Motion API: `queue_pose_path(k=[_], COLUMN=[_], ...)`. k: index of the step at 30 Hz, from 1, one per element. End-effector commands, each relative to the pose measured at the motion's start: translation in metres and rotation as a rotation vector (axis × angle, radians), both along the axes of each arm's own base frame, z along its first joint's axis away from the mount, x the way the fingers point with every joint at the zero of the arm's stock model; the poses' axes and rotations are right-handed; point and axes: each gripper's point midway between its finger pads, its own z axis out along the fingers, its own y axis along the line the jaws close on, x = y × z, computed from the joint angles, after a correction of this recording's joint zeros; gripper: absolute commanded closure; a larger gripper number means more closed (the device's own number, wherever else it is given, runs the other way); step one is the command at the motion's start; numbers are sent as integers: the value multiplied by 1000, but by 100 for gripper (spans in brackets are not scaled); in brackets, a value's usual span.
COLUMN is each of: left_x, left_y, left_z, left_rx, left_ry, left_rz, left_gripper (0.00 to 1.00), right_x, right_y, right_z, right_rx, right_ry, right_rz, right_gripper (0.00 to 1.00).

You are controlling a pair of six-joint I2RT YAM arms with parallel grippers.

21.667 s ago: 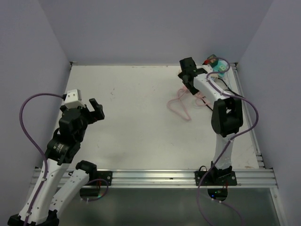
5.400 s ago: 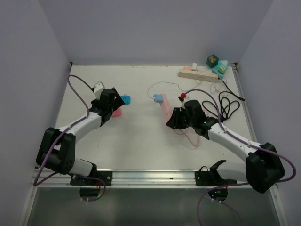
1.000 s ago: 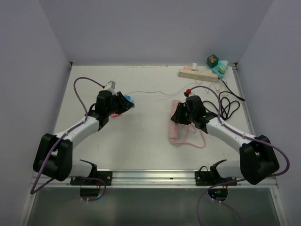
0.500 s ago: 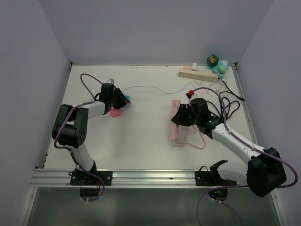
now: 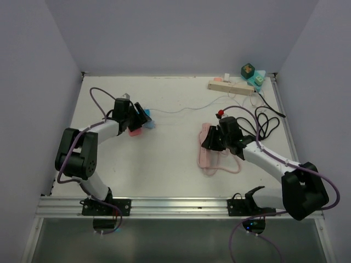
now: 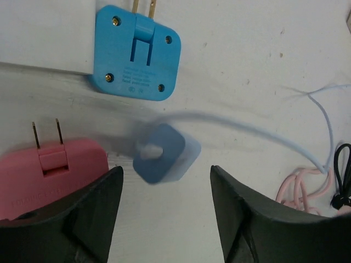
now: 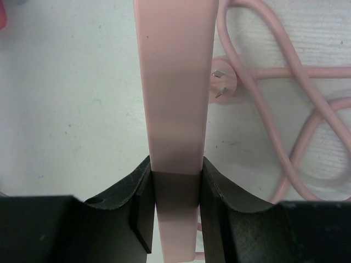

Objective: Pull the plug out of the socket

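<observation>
The plug (image 6: pixel 164 153) is a small light-blue cube, blurred, lying on the table between and just beyond my left gripper's (image 6: pixel 164 189) spread fingers, touching neither. Its thin pale cable (image 6: pixel 258 134) trails off to the right. In the top view that open left gripper (image 5: pixel 143 118) sits at the table's left. The socket is a long pink power strip (image 7: pixel 175 82) with nothing plugged into it. My right gripper (image 7: pixel 175 164) is shut on its narrow body, both pads flat against its sides. From above, the strip (image 5: pixel 204 156) lies mid-table under the right gripper (image 5: pixel 215 138).
A blue adaptor (image 6: pixel 137 52) and a pink adaptor (image 6: pixel 52 175) lie beside the plug. The strip's pink cord (image 7: pixel 285 109) coils to its right. A beige power strip (image 5: pixel 230 86), teal and green blocks (image 5: pixel 252 74) and a black cable (image 5: pixel 263 123) fill the back right.
My left gripper has opened and let go of the blue plug, which now lies on the table. The right gripper has moved across and closed on the pink strip.
</observation>
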Motion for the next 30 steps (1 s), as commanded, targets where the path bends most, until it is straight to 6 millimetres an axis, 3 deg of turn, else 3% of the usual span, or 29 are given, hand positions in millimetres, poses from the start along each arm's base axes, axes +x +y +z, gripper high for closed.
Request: queue_pose_path(k=[1,9,17,20,25,30], left_x=[1,-16,-52,-67,-90,-99], left_y=[12,27,66,85,114,125], left_z=[35,91,150,153,136,131], left_rx=[37,102,292,381,512,553], left_ry=[-86,-176,-336,-362,-339,-351], left_rz=[14,4,47,76,141,171], left_gripper=[30,12,5,4,4,5], right_x=[10,21,24,24,22,23], right_y=[5,15,7,-3,-51,-98], right_z=[4,-8,-33,-44,-67,-59], right_rx=[13,-5,-75,-112,-180,-231], right_ry=[5,93,171,223,328,350], right_rz=[-12,-2,-50,-77,-214,-309], right_gripper=[100,100,100,100,100,100])
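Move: Just off the left fingertips sits the light blue plug, roughly 1 cm ahead, 1 to the right and 2 below. From that hand the blue plug lies 5 cm ahead and 2 left, the white plug 6 ahead and 6 left, the red plug 1 back and 5 left. The right hand holds the pink socket about 5 cm over the table; the beige power strip stands some 26 cm ahead and 9 right of it, the black cord about 9 ahead and 21 right. Opening from half-open to wide, the left hand leaves the light blue plug, climbing about 17 cm while swinging back and left some 10 cm each way, its left side rolling up, then sinks slightly. The right keeps its pinch on the pink socket, lowers it 3 cm to the table and carries it about 6 cm forward, finally veering right towards the black cord with a slight clockwise turn. ##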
